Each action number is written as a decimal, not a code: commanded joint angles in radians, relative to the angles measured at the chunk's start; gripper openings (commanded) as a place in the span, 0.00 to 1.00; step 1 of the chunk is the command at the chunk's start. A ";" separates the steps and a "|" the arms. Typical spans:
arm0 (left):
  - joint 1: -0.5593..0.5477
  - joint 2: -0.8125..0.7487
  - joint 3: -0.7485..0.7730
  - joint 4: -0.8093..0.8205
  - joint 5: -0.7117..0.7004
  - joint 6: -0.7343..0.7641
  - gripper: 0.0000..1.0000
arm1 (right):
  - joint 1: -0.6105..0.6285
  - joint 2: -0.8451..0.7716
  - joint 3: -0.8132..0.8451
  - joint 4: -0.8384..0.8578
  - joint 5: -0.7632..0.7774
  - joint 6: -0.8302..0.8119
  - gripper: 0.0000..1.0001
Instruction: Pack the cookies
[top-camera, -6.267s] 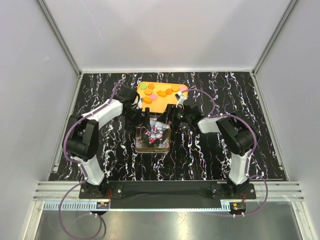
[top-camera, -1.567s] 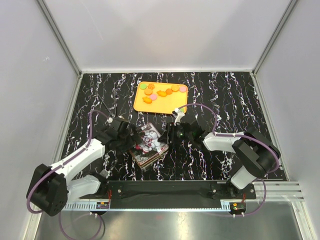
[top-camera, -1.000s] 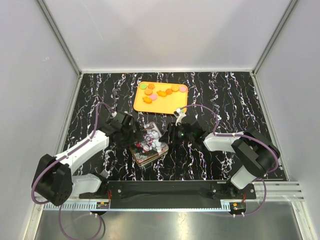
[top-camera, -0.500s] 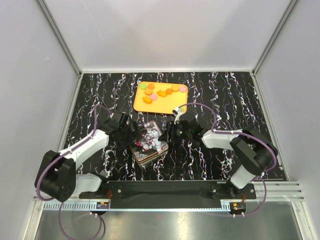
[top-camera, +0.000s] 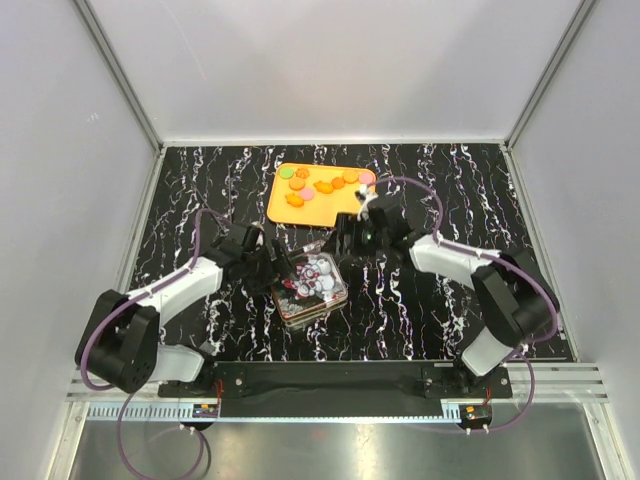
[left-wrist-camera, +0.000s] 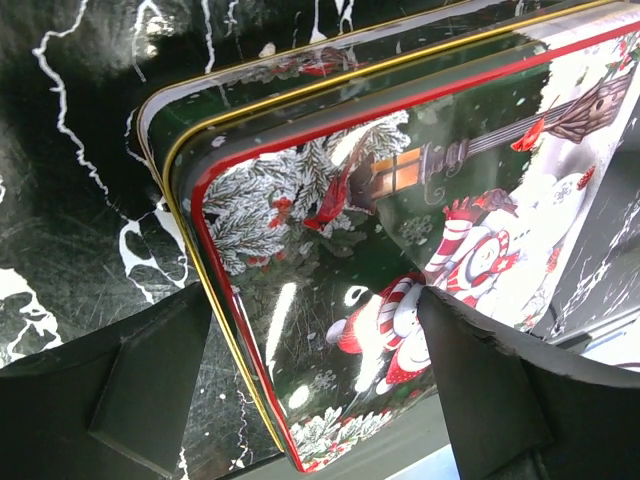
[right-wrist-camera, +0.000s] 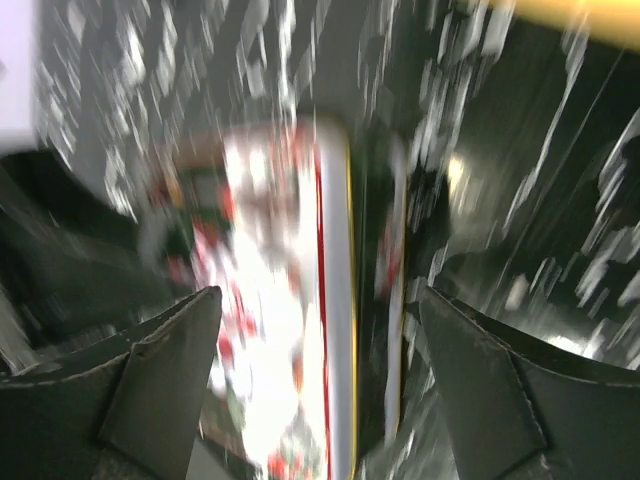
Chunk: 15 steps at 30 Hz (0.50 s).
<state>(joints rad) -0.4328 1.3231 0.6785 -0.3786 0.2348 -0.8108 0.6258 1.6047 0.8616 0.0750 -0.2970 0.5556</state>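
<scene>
Several cookies (top-camera: 322, 186), orange, pink and green, lie on the orange tray (top-camera: 330, 207) at the back. A square tin (top-camera: 312, 290) with a Christmas snowman lid stands in front of the tray. The lid (left-wrist-camera: 400, 200) rests on the base a little askew, so two gold rims show. My left gripper (top-camera: 272, 268) is open at the tin's left side. Its jaws (left-wrist-camera: 315, 300) straddle one lid corner, one finger (left-wrist-camera: 150, 390) beside the edge and the other (left-wrist-camera: 480, 390) over the lid's face. My right gripper (top-camera: 347, 240) hangs open between tin and tray. The tin (right-wrist-camera: 290, 300) is blurred below its jaws (right-wrist-camera: 320, 295).
The black marbled tabletop (top-camera: 200, 190) is bounded by grey walls at the left, back and right. Both arm bases sit on the rail (top-camera: 330, 380) at the near edge. The right arm's elbow (top-camera: 515, 300) rises at the right.
My right gripper has opened a little more and risen slightly. The tin has shifted slightly right and lies flatter. My left gripper has narrowed a little around the lid's corner.
</scene>
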 joint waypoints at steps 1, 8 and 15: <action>-0.009 0.042 0.010 -0.043 0.014 0.076 0.87 | -0.083 0.082 0.125 0.038 -0.066 -0.059 0.88; -0.007 0.082 0.101 -0.100 0.020 0.125 0.88 | -0.098 0.248 0.232 0.121 -0.171 -0.036 0.88; -0.007 0.162 0.216 -0.151 0.021 0.196 0.89 | -0.090 0.267 0.103 0.239 -0.169 0.021 0.87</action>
<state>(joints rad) -0.4358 1.4502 0.8333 -0.4934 0.2657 -0.6815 0.5243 1.8622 1.0027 0.2203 -0.4419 0.5476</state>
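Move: Right of the left hand by about 6 cm and some 4 cm back is the middle of the closed cookie tin, a little below it. From the right hand, the same tin's middle lies about 8 cm back, 8 cm to the left and 6 cm lower. The orange cookie tray is some 13 cm ahead of the right hand and 6 cm to its left, flat on the table. Swinging quickly forward about 7.5 cm with a slight rise, the right hand runs along the tin's right edge to its far right corner, then eases back nearly 2 cm and sinks about 4 cm from its highest point, fingers open. The left hand stays open astride the tin's left edge, creeping forward and right about 1 cm as it turns some 5 to 10 degrees clockwise. ##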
